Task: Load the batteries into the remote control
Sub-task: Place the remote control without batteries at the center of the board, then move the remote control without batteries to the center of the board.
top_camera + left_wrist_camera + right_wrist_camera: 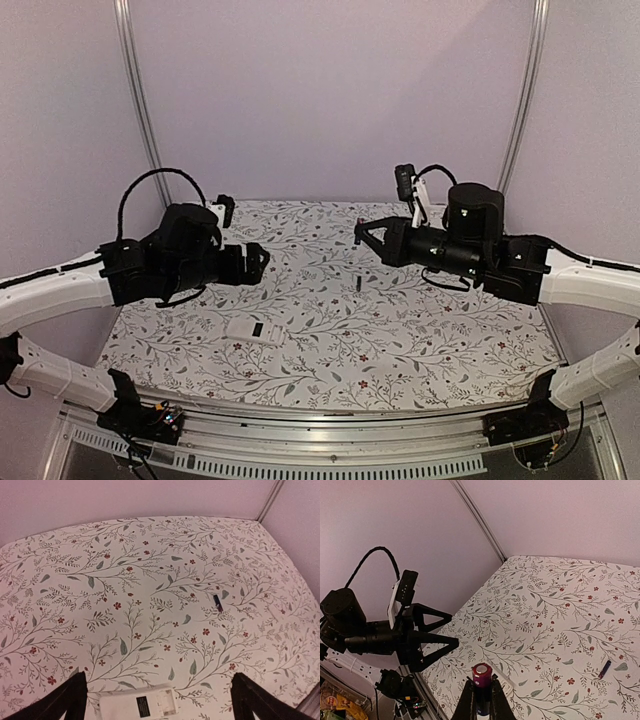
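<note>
The remote control (pixel 255 330) lies flat on the floral table, its plain white back up, with a dark label and the open battery slot showing (pixel 137 706). My left gripper (pixel 159 676) hovers over it, open wide, with nothing between its fingers; it is also seen from above (pixel 262 262). My right gripper (pixel 482 679) is raised above the table and shut on one battery (pixel 481 680), whose magenta-ringed end points up past the fingertips. The other battery (pixel 358 284) lies loose on the cloth, to the right of the remote (pixel 218 602) and also in the right wrist view (pixel 605 668).
A floral cloth (pixel 330 350) covers the table. Plain walls and metal corner posts (pixel 140 100) close in the back and sides. The aluminium front rail (pixel 320 440) carries both arm bases.
</note>
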{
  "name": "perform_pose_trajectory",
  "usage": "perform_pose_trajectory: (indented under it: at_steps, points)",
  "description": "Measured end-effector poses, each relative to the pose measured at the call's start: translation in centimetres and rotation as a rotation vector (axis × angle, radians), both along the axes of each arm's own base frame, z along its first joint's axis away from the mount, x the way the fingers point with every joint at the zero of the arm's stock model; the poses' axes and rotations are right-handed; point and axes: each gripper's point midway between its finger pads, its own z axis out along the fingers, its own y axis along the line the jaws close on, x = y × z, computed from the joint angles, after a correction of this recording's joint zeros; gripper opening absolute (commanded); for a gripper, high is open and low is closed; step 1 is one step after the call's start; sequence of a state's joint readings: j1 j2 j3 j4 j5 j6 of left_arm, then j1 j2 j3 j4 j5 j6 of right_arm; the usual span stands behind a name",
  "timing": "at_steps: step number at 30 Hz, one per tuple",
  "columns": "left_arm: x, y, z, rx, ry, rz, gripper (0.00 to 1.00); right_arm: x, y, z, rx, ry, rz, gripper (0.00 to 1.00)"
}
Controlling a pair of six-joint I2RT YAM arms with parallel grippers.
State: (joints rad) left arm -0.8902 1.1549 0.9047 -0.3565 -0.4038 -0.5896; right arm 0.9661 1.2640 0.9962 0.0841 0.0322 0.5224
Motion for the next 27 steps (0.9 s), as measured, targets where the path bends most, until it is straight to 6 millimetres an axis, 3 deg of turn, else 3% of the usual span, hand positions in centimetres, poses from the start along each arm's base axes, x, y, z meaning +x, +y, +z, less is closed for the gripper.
perform_pose_trajectory:
  at_steps: [2, 4, 6, 9, 11, 21, 27]
  points:
    - [0.3, -1.0, 0.0, 0.153, -0.014, -0.111, 1.0, -0.1, -0.2, 0.4, 0.0, -0.015, 0.003, 0.0]
    - [0.4, -1.7, -1.6, 0.301, 0.007, -0.209, 1.0, -0.2, -0.3, 0.7, -0.001, -0.028, 0.005, 0.0]
    - [-0.2, -2.0, -5.2, 0.476, 0.071, -0.337, 1.0, -0.3, -0.4, 0.9, -0.006, -0.041, 0.007, 0.0]
    - [-2.4, -0.8, -10.8, 0.676, 0.207, -0.543, 1.0, -0.5, -0.5, 1.0, -0.013, -0.055, 0.014, 0.0]
    - [-3.8, 0.3, -12.6, 0.74, 0.266, -0.668, 1.0, -0.6, -0.7, 1.1, -0.015, -0.066, 0.017, 0.0]
    - [-2.5, 5.3, -15.2, 0.797, 0.279, -0.929, 1.0, -1.4, -1.8, 0.7, -0.01, -0.108, 0.024, 0.0]
    - [-1.4, 5.7, -17.1, 0.768, 0.276, -1.03, 1.0, -1.4, -2.0, 0.3, -0.011, -0.111, 0.025, 0.0]
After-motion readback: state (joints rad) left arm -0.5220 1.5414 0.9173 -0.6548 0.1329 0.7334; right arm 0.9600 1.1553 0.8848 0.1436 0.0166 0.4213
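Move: The remote control lies face down nearly beneath my open left hand: about 5 cm back, 2 cm to the left and some 21 cm down, its empty battery bay at the right end. The loose battery lies about 10 cm ahead and 22 cm to the right of that hand, equally far below. From my right hand, which already holds the other battery, the remote is about 21 cm left, 2 cm back and 31 cm down. I drop my left hand some 17 cm towards the remote's solid left end, drawing back about 4 cm on the way down, then swinging some 6 cm to the left and slightly forward again. The wrist rolls its left side up and turns clockwise, roughly 45 and 60 degrees, until the wide-open fingers point steeply down. My right hand keeps its battery, drifting about 2 cm right and slightly back. ##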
